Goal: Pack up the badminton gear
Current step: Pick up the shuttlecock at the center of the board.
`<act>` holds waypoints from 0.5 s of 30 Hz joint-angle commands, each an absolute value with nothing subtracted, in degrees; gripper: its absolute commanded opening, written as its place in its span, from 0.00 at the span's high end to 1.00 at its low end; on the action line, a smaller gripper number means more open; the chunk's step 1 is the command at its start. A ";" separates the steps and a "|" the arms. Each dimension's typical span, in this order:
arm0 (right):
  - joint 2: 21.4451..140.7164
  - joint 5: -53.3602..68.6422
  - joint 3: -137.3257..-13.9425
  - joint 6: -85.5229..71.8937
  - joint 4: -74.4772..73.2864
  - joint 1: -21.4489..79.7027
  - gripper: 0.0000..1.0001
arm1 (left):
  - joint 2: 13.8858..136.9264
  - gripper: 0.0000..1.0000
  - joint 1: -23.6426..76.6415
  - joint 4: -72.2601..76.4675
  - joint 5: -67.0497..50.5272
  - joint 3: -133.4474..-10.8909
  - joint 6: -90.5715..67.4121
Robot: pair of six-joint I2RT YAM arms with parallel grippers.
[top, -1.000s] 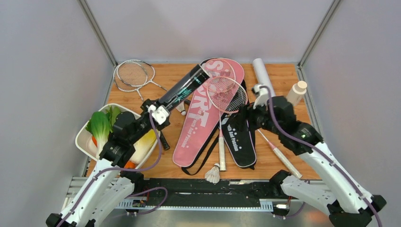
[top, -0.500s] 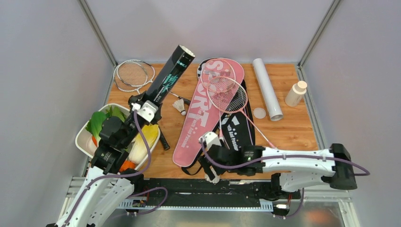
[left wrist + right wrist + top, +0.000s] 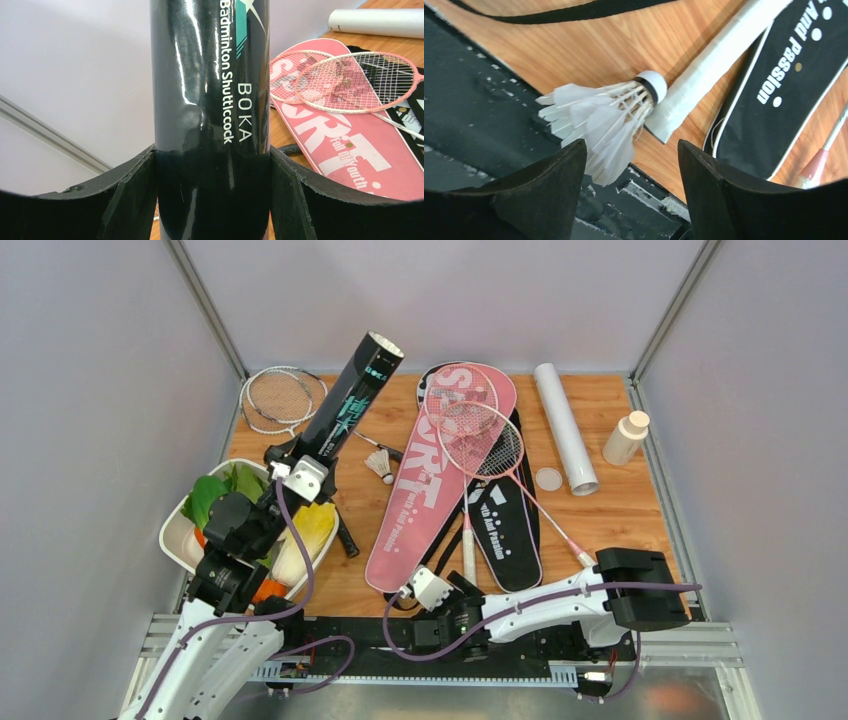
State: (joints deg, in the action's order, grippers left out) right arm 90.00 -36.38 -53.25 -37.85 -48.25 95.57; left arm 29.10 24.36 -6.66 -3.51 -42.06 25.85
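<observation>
My left gripper (image 3: 303,462) is shut on the lower end of a black shuttlecock tube (image 3: 352,400) and holds it tilted up and back, its open end at the top. In the left wrist view the fingers (image 3: 135,175) press both sides of the tube (image 3: 210,100). My right gripper (image 3: 450,608) is low at the table's near edge and hides the shuttlecock there in the top view. In the right wrist view it is open (image 3: 631,150), with a white feather shuttlecock (image 3: 599,115) lying just ahead, between the fingers, beside a white racket handle (image 3: 719,55).
A pink SPORT bag (image 3: 430,490) and a black bag (image 3: 505,525) lie mid-table under two pink rackets (image 3: 470,430). Silver rackets (image 3: 280,395) lie back left. There are also another shuttlecock (image 3: 378,467), a white tube (image 3: 563,425) with its lid (image 3: 548,478), a bottle (image 3: 625,438) and a vegetable tray (image 3: 180,530).
My left gripper has raised the black tube a little higher. My right arm has swung down from above the black bag to the near edge, over the front shuttlecock.
</observation>
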 commanded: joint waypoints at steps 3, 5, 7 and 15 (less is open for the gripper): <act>89.90 -44.42 -52.95 -43.35 -50.48 96.11 0.36 | 28.47 0.85 24.52 -4.34 -4.22 -45.03 25.32; 90.05 -45.07 -53.08 -43.81 -50.45 96.07 0.40 | 28.64 0.85 24.52 -4.47 -4.44 -44.99 25.13; 90.84 -45.55 -53.57 -44.11 -50.41 96.06 0.44 | 28.71 0.85 24.52 -4.48 -4.66 -44.81 24.93; 92.12 -45.36 -56.99 -47.11 -51.34 96.08 0.82 | 28.35 0.85 24.48 -5.37 -4.89 -44.49 24.92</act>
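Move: The shuttlecock by the board's near edge lies just off the right hand's fingertips: roughly 1 cm ahead, 2 cm left and 2 cm below. The white racket handle's middle is about 9 cm ahead and 1 cm right, the black bag's near end some 5 cm ahead and 9 cm right, and the strap bend 3 cm ahead and 11 cm left, all near 4 cm down. From the left hand, holding the tube, the shuttlecock is about 18 cm back, 25 cm right and 32 cm below. Close the right gripper from about three-quarters open to roughly a quarter, fingers coming together at the right-hand rim of the shuttlecock's feather skirt, beside the racket handle's end. While closing, ease the hand forward about 1.5 cm, staying low over the board's edge, and let the downward-pointing fingers tip up some 5 degrees. Don't lift yet. ##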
